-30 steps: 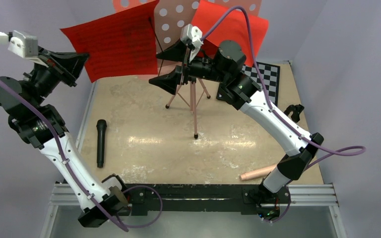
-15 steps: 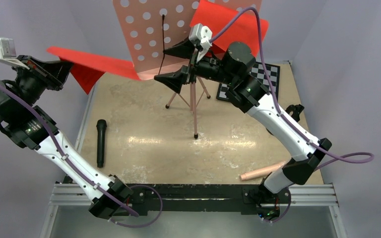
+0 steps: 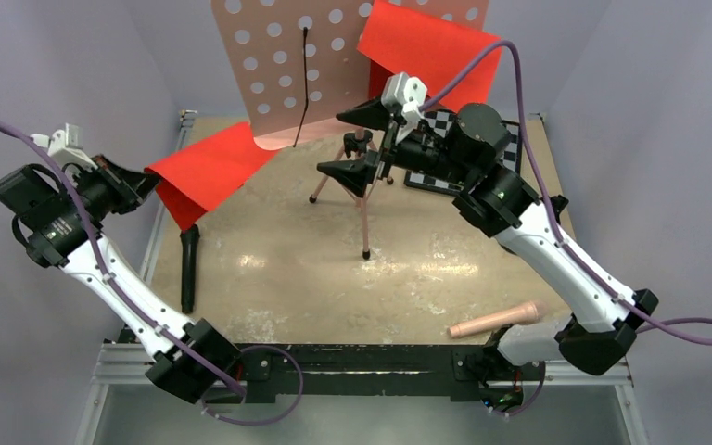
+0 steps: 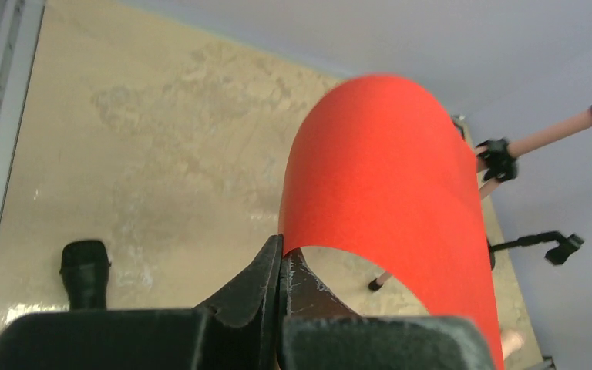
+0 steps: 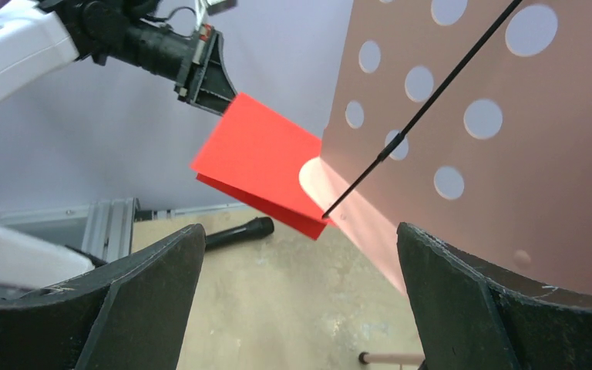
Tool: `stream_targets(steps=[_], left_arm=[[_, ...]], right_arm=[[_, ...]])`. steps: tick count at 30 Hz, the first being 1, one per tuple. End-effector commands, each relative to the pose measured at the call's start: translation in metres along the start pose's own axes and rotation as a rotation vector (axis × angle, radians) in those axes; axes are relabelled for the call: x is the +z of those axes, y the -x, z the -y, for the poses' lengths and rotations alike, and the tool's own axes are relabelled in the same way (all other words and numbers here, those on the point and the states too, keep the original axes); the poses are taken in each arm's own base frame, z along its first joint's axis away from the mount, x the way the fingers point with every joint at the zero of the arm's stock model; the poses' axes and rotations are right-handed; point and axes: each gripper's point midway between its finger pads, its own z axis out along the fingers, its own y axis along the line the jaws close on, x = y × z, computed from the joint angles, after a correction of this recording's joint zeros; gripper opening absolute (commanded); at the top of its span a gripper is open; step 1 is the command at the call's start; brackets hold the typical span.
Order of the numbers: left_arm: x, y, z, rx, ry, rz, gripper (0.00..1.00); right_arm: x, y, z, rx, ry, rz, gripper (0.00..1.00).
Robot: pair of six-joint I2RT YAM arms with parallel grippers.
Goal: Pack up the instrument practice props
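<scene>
The pink music stand's perforated tray [image 3: 278,65] stands at the back on its tripod [image 3: 363,204]. My left gripper [image 3: 148,181] is shut on the corner of a red sheet-music page [image 3: 209,171], which curls over the table's left side; from the left wrist, the gripper [image 4: 281,258] pinches the page [image 4: 385,185]. A second red page [image 3: 426,46] leans at the tray's right. The black microphone [image 3: 188,269] lies at the left, its head under the held page. My right gripper [image 3: 357,139] is open beside the tripod's hub, holding nothing. A small black mic stand [image 4: 547,245] shows at the far right.
The chessboard [image 3: 482,153] lies at the back right, partly under my right arm. A pink tube [image 3: 496,322] rests near the table's front right edge. Grey walls close in the left, back and right sides. A metal rail [image 3: 362,362] runs along the front.
My left gripper pulled the red page off the tray, down over the microphone. The right gripper drifted right, staying open.
</scene>
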Motion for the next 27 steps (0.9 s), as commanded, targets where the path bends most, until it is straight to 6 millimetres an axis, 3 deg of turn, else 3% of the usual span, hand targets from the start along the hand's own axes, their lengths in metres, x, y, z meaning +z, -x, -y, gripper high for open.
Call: stream_targets(steps=[1, 5, 10, 16, 27], left_arm=[[0.005, -0.054, -0.010, 0.081, -0.023, -0.199, 0.00], [0.018, -0.099, -0.013, 0.026, -0.058, -0.416, 0.00], [0.024, -0.146, -0.024, -0.260, -0.070, -0.618, 0.00], [0.029, -0.154, -0.025, -0.349, -0.106, -0.660, 0.00], [0.012, -0.184, -0.063, -0.265, 0.036, -0.890, 0.00]], right_arm=[[-0.030, 0.014, -0.010, -0.074, -0.011, 0.002, 0.99], [-0.046, 0.008, -0.018, -0.095, -0.005, -0.028, 0.99], [-0.058, 0.006, -0.022, -0.098, -0.014, -0.047, 0.99], [-0.065, 0.001, -0.020, -0.090, -0.044, -0.064, 0.99], [-0.068, -0.003, -0.024, -0.092, -0.028, -0.079, 0.99]])
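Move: The left gripper, still shut on the red music sheet, is to take it to the bare tabletop beside the black microphone: a spot about 5 cm right, level fore and aft, and 36 cm down. The microphone's middle lies roughly 7 cm left, 1 cm ahead and 35 cm below. The music stand's near foot is some 42 cm right, 5 cm ahead and 37 cm below. From the open right gripper, that spot is about 31 cm left, 3 cm ahead and 50 cm below. Bring the left gripper down about 18 cm towards the table just right of the black microphone, keeping the red sheet pinched, easing a little right and then back. Tip its fingers down some 45 degrees while turning clockwise. Meanwhile draw the open right gripper right and back from the music stand, then slightly down. ##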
